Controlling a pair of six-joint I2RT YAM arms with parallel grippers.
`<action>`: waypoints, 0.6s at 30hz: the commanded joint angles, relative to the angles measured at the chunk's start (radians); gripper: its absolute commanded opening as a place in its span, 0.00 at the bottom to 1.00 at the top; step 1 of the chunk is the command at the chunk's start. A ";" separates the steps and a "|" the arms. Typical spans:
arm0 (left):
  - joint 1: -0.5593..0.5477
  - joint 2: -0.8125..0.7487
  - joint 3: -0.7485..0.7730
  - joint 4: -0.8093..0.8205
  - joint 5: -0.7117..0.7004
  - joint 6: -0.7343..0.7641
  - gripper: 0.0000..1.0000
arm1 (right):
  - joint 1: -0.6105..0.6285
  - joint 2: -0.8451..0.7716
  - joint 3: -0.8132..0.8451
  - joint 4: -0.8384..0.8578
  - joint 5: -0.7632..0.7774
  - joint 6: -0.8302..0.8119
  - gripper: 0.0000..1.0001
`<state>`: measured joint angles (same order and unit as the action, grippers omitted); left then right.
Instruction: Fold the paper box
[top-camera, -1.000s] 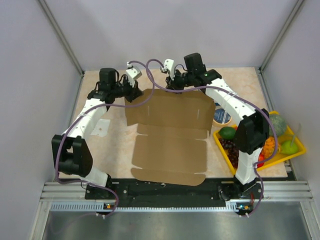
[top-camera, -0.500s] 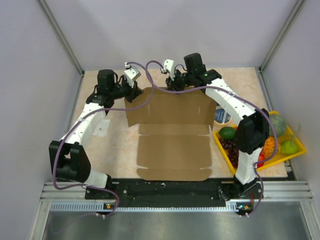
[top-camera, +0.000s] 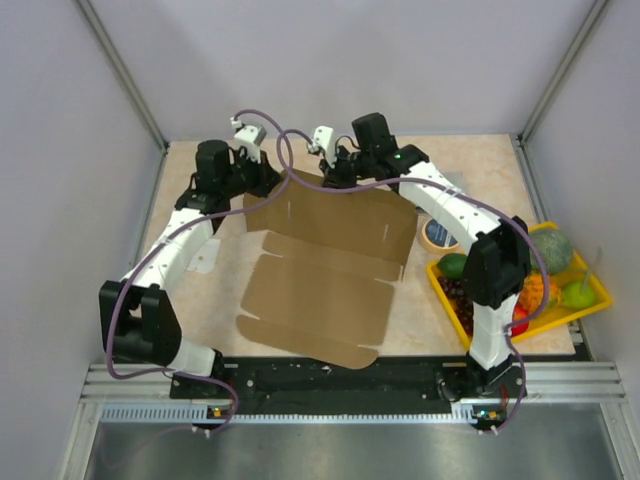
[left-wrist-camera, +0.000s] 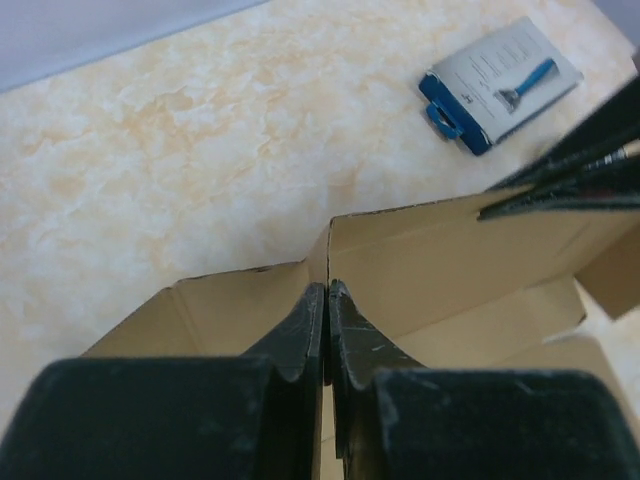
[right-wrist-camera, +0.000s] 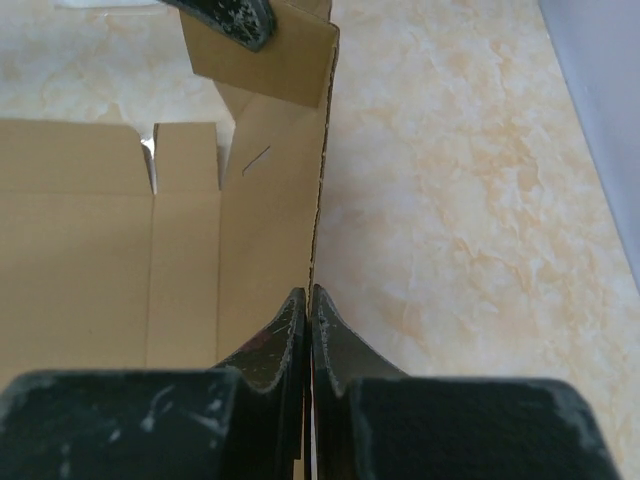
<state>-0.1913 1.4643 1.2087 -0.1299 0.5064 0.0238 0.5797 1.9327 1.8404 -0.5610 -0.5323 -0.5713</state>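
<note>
The paper box (top-camera: 320, 290) is a large brown cardboard sheet lying on the table, with its far panel lifted upright. My left gripper (top-camera: 262, 182) is shut on that panel's left end, and in the left wrist view its tips (left-wrist-camera: 327, 292) pinch the cardboard (left-wrist-camera: 430, 260) at a crease. My right gripper (top-camera: 335, 176) is shut on the panel's top edge further right. In the right wrist view its tips (right-wrist-camera: 308, 296) clamp the thin edge of the sheet (right-wrist-camera: 100, 260), with the left gripper's fingers (right-wrist-camera: 225, 15) ahead on a folded flap.
A yellow tray (top-camera: 446, 298) of fruit stands at the right edge of the table. A round tin (top-camera: 440, 233) lies beside the box. A white packet (top-camera: 203, 255) lies under the left arm. A blue-and-white flat package (left-wrist-camera: 500, 85) lies beyond the box. Walls close in on three sides.
Both grippers have moved only slightly with the far panel. The sheet has turned, so its near end has swung left. The right gripper opened briefly and has shut again on the edge.
</note>
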 joint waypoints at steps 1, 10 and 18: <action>-0.014 -0.042 -0.098 0.303 -0.045 -0.393 0.08 | 0.058 -0.030 -0.056 0.128 0.086 0.083 0.00; -0.013 -0.035 -0.210 0.544 0.066 -0.712 0.42 | 0.060 -0.112 -0.168 0.207 0.026 0.091 0.00; -0.014 -0.006 -0.225 0.559 0.035 -0.910 0.49 | 0.065 -0.126 -0.196 0.242 0.017 0.097 0.00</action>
<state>-0.1940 1.4506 0.9848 0.3176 0.5137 -0.7380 0.6155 1.8614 1.6554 -0.3855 -0.4664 -0.4881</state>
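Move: The left hand has its nearly shut fingers on the folded flap at the box's left back corner, whose top is about 2 cm ahead and 2 cm right of it. From that hand, the box floor panel is centred some 17 cm back, 8 cm right and 16 cm down; the white card is about 20 cm left and 8 cm back, the blue box roughly 33 cm right and 6 cm ahead. From the right hand, pinching the back wall's edge, the corner is about 7 cm left, 3 cm ahead and slightly higher. The left hand loosens its pinch on the corner flap, opening its fingers to about half and rolling some 35 degrees so its left side drops, while it dips a little, shifts about 3 cm to the right and comes back up, ending with the open fingers either side of the corner. The right hand keeps its shut pinch on the top edge of the back wall, nudging it about 1 cm left and then lowering it some 2 cm while easing slightly back. ##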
